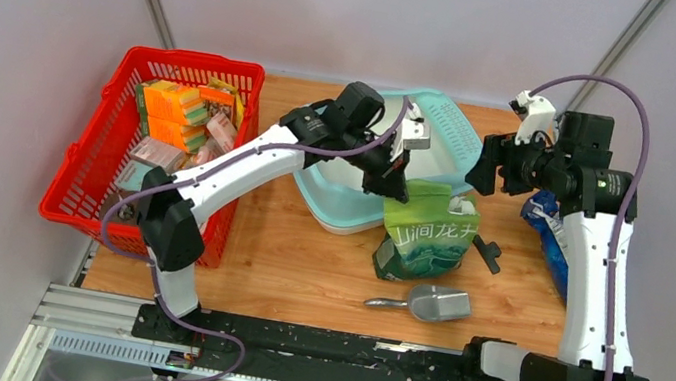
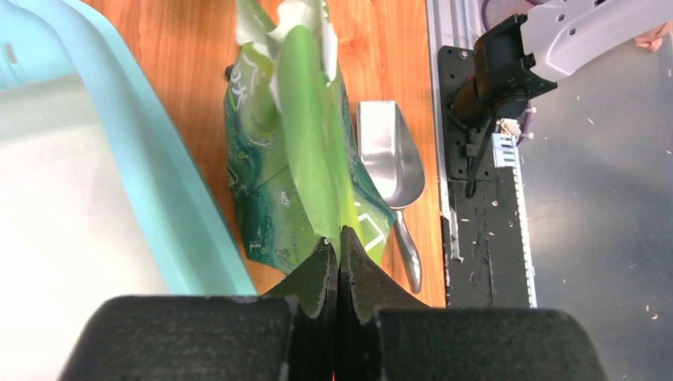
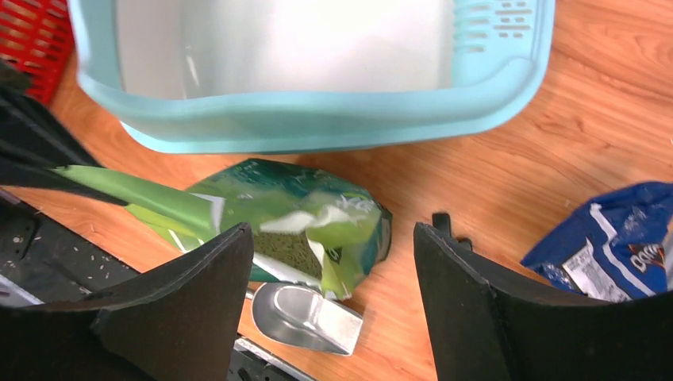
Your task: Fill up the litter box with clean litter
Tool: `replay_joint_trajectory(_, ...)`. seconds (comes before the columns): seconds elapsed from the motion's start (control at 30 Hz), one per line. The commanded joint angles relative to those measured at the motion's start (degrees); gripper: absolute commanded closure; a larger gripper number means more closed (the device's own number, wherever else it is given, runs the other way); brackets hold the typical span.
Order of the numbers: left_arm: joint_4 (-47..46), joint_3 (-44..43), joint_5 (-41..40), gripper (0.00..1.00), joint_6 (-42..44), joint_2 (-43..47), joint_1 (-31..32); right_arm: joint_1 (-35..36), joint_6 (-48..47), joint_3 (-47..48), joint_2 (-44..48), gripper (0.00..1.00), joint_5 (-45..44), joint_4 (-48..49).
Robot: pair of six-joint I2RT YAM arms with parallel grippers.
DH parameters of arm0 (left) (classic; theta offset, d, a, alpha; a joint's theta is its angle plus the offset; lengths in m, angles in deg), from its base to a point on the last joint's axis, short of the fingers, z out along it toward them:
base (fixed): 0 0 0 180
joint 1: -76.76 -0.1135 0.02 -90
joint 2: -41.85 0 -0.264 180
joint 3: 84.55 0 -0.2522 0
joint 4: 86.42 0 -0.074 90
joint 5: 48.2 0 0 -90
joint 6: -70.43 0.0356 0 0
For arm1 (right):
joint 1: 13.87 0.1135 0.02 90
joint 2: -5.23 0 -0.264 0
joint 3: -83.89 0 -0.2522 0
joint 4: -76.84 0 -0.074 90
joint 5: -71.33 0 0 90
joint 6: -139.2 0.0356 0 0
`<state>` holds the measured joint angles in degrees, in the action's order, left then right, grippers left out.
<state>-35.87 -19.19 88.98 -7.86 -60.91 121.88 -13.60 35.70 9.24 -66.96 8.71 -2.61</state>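
Note:
The light-teal litter box [image 1: 336,212] lies at the back centre, its whitish inside showing no granules. Just in front of it stands a green printed bag [image 1: 428,239]. My left gripper [image 1: 397,187] is shut on the bag's top edge; in the left wrist view the green film [image 2: 305,143] runs into the closed fingertips of the gripper [image 2: 337,234]. My right gripper [image 1: 480,171] hangs open, to the right of the bag and above it, holding nothing. In the right wrist view, speckled olive-tan grains, probably the clean litter [image 3: 290,252], show inside the bag's torn mouth.
A grey metal scoop [image 1: 433,304] lies on the wood in front of the bag. A red mesh basket [image 1: 89,174] of packets stands at the left. A blue bag [image 1: 545,232] lies by the right arm, with a small black piece [image 1: 486,253] near it.

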Motion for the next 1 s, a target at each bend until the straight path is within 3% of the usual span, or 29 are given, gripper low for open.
replay_joint_trajectory(0.0, -5.94, 1.82, -0.42, 1.00, -0.01, 5.90, 1.10, 0.25, -0.64, 0.35, -0.76, 0.23, -6.38, -4.25)
replay_joint_trajectory(0.17, -12.53, 6.04, -4.46, 1.00, 1.91, 10.21, 3.30, 0.25, -0.57, -2.37, -0.06, 0.20, -5.22, -4.80)
replay_joint_trajectory(0.53, -15.26, 5.52, -5.08, 1.00, 3.15, 10.47, 4.18, 1.74, -2.85, -4.39, -1.56, 0.21, -6.99, -8.49)
replay_joint_trajectory(0.77, -15.97, 5.78, -5.78, 1.00, 3.24, 11.09, 4.27, 4.56, -1.63, -8.09, -2.70, 0.19, -10.76, -6.74)
replay_joint_trajectory(0.97, -16.67, 6.57, -5.69, 1.00, 2.98, 11.71, 4.27, 4.56, 3.29, -10.38, -3.84, 0.18, -18.93, -3.22)
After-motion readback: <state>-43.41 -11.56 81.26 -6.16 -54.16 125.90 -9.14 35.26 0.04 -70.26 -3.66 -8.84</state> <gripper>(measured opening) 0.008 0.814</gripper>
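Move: Just below the open right hand, about 4 cm back, 4 cm to its left and 10 cm down, is the loose right edge of the green litter bag's torn mouth. From that hand the teal litter box's middle is 8 cm farther out, some 17 cm left; the metal scoop 18 cm back, 5 cm left; the black clip 8 cm back, 6 cm right; all nearly 30 cm down. The same loose edge lies about 11 cm right of the left hand, 1 cm ahead, 5 cm lower. Sinking about 9 cm and easing some 3 cm back, the right hand comes down towards the bag's loose right edge with its fingers kept wide open, tipping roughly 20 degrees to point more steeply down. The left hand keeps its pinch on the mouth's left corner, drawing it 1–2 cm back and rolling about 10 degrees. ##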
